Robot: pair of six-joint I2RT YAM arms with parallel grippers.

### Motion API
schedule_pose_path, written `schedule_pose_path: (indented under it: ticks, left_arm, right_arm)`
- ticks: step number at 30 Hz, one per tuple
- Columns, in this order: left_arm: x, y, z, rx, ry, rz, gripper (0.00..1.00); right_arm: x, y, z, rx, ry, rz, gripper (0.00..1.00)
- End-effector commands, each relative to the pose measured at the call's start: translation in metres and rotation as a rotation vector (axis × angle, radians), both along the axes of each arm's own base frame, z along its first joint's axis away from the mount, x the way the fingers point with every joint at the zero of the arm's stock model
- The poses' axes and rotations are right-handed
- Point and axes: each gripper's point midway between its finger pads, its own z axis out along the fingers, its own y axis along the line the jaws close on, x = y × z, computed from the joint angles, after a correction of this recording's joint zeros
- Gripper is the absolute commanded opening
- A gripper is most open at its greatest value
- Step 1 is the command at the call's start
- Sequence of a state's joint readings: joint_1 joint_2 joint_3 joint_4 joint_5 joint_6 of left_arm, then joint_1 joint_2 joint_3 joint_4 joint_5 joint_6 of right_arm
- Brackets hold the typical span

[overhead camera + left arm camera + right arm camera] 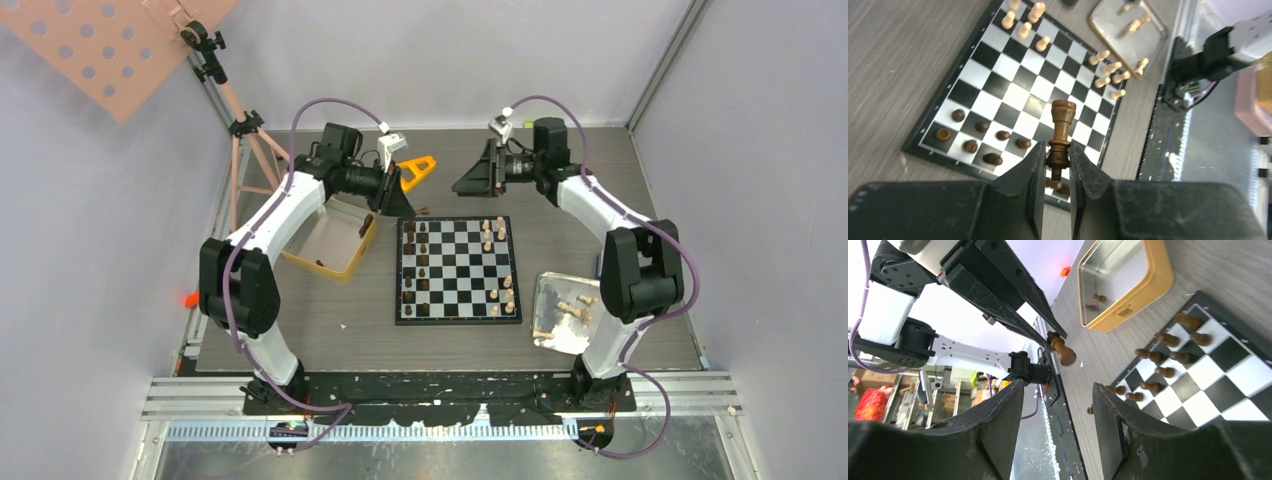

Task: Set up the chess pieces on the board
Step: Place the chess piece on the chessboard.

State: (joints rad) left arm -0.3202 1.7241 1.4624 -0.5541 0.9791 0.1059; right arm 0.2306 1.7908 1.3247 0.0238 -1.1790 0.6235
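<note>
The board (458, 300) lies flat mid-table, dark chess pieces (415, 265) along its left side and pale ones (497, 236) on its right. My left gripper (403, 207) hovers over the board's far-left corner, shut on a dark brown king (1062, 131) that it grips by the head and that points toward the board (1013, 95). Just beyond the board's far edge, my right gripper (462, 184) stands open and holds nothing (1058, 425). The right wrist view shows the king (1063, 349) at the left gripper's fingertips, above the board's corner (1218, 372).
Left of the board is a gold tin (352, 262) with a dark piece or two inside. At the right, a silver tray (552, 287) holds several pale pieces (573, 306). An orange object (419, 168) lies behind the left gripper. A tripod (240, 130) stands far left.
</note>
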Motion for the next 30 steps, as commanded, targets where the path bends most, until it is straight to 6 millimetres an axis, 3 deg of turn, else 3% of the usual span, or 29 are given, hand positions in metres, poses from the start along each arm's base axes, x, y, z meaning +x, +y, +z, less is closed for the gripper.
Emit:
schedule_pose_path:
  ticks: [1, 9, 20, 30]
  left_arm:
    - [-0.017, 0.031, -0.013, 0.261, -0.091, -0.065, 0.00]
    - [-0.027, 0.069, -0.028, 0.687, -0.188, -0.155, 0.00]
    - [-0.028, 0.069, -0.037, 1.103, -0.309, -0.368, 0.00]
    - [-0.022, 0.057, -0.058, 1.334, -0.376, -0.530, 0.00]
  right_arm:
    - [0.006, -0.036, 0.049, -0.010, -0.170, -0.071, 0.59]
    - [0.004, -0.081, 0.048, -0.125, -0.259, -0.160, 0.59]
    - [-0.019, -0.108, 0.022, -0.288, -0.303, -0.193, 0.58]
    - [-0.013, -0.145, 0.019, -0.279, -0.286, -0.289, 0.57]
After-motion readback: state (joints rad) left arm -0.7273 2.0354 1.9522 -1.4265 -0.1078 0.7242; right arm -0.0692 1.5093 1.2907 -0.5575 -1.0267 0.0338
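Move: The left hand holds a tall brown piece. The gap in the middle of the brown back row lies some 4 cm back, 2 cm to its left and 18 cm below. Of the brown row pieces bordering that gap, the far one is about level and 2 cm left, the near one 8 cm back and 2 cm left, both 16 cm down. The tin box is 18 cm left and 2 cm ahead. From the right hand, the gap is roughly 10 cm left and 7 cm back. Sinking about 7 cm while swinging left and slightly back at first, the left hand turns its fingers from pointing rightward to straight down, some 75 degrees in all, keeping its pinch on the brown piece as it closes on the gap; its later travel is almost purely down. The right hand, open and empty, withdraws rightward about 13 cm, its fingers tipping down somewhat. ##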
